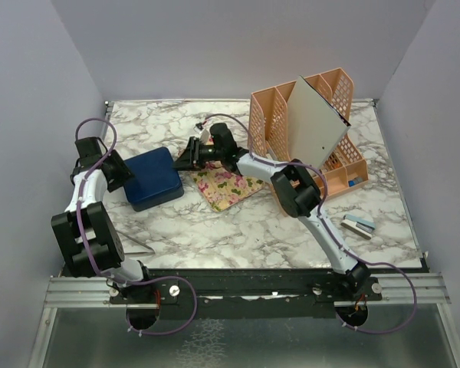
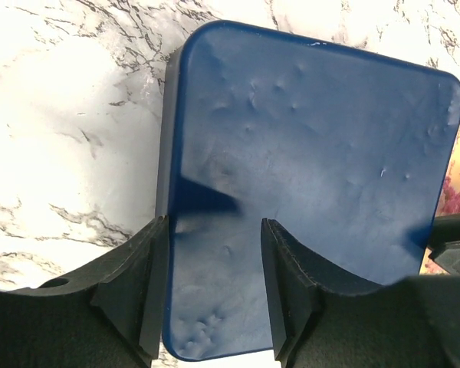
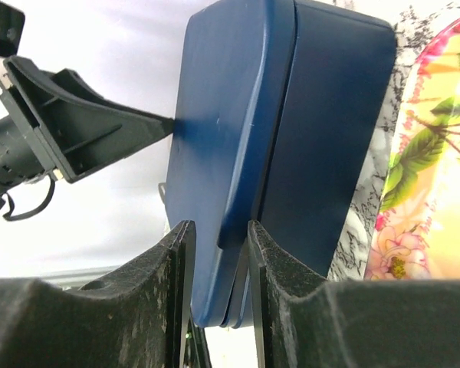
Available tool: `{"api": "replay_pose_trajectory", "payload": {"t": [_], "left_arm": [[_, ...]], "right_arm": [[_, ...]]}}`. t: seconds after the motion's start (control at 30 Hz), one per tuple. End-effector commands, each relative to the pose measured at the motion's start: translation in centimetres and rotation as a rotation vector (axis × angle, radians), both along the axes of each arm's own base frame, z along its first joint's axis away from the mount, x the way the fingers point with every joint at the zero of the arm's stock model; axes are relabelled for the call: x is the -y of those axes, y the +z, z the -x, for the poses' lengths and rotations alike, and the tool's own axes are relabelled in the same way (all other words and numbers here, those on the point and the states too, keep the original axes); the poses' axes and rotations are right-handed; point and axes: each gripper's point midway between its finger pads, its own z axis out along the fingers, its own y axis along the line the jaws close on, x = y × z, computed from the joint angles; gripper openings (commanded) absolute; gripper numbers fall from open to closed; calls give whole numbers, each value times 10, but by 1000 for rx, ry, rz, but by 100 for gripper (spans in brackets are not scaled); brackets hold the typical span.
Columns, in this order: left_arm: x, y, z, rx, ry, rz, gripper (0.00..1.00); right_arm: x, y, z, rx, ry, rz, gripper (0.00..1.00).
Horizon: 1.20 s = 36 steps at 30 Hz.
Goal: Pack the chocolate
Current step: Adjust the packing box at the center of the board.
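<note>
The dark blue box lies closed on the marble table, its lid down. The chocolate is hidden from every view. My left gripper is at the box's left edge, open, one finger beside the lid's side and the other over its top. Its finger touches the lid's face in the right wrist view. My right gripper is at the box's right edge, shut on the lid's rim.
A floral tray lies just right of the box. To the right of it stands an orange mesh organizer with a grey board leaning in it. A small white and blue item lies at the right. White walls surround the table.
</note>
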Motion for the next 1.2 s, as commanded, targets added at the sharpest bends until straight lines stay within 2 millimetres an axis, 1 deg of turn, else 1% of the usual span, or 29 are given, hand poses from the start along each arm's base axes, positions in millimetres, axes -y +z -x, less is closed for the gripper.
{"api": "replay_pose_trajectory", "payload": {"t": [0.0,0.13,0.3,0.43,0.6,0.7,0.8,0.9,1.0,1.07,1.17], "left_arm": [[81,35,-9,114,-208,292,52],[83,34,-10,112,-212,290,53],[83,34,-9,112,-213,291,55],[86,37,-6,120,-219,293,55],[88,31,3,102,-219,295,55],[86,26,7,90,-219,272,55],[80,35,2,111,-217,238,56],[68,56,-12,151,-202,178,61],[44,74,-29,164,-169,58,65],[19,74,-36,136,-115,-37,67],[-16,59,-36,59,-46,-119,79]], "right_arm": [[-36,43,101,17,384,-180,35],[-33,55,112,-8,456,-242,35],[-33,58,110,-52,436,-282,35],[-39,60,96,-71,319,-283,35],[-41,64,80,-115,170,-275,35],[-37,54,71,-101,87,-214,35],[-26,42,61,-103,0,-173,36],[-15,34,52,-111,-55,-162,35],[-10,33,46,-106,-84,-154,35],[-11,36,45,-91,-73,-142,35],[-10,37,45,-66,-74,-111,36]]}}
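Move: The navy packing box, about 15 cm across, has its middle some 8 cm to the left hand's right, 1 cm ahead and 3 cm below, with that hand at the lid's left edge. From the right hand its middle lies about 7 cm left, 4 cm back and 3 cm below. The flowered mat is about 14 cm right of the right hand and 2 cm farther out; a thin rod lies some 20 cm back from the left hand, 3 cm to its right. Back about 10 cm and then leftwards some 4 cm, the right hand, fingers held nearly shut, works at the box's right side, then returns about 6 cm forward and 4 cm right. The left hand, at the box's left edge, swings about 8 cm left, pauses, then comes off the box, rising forward and right while its fingers open wider. ##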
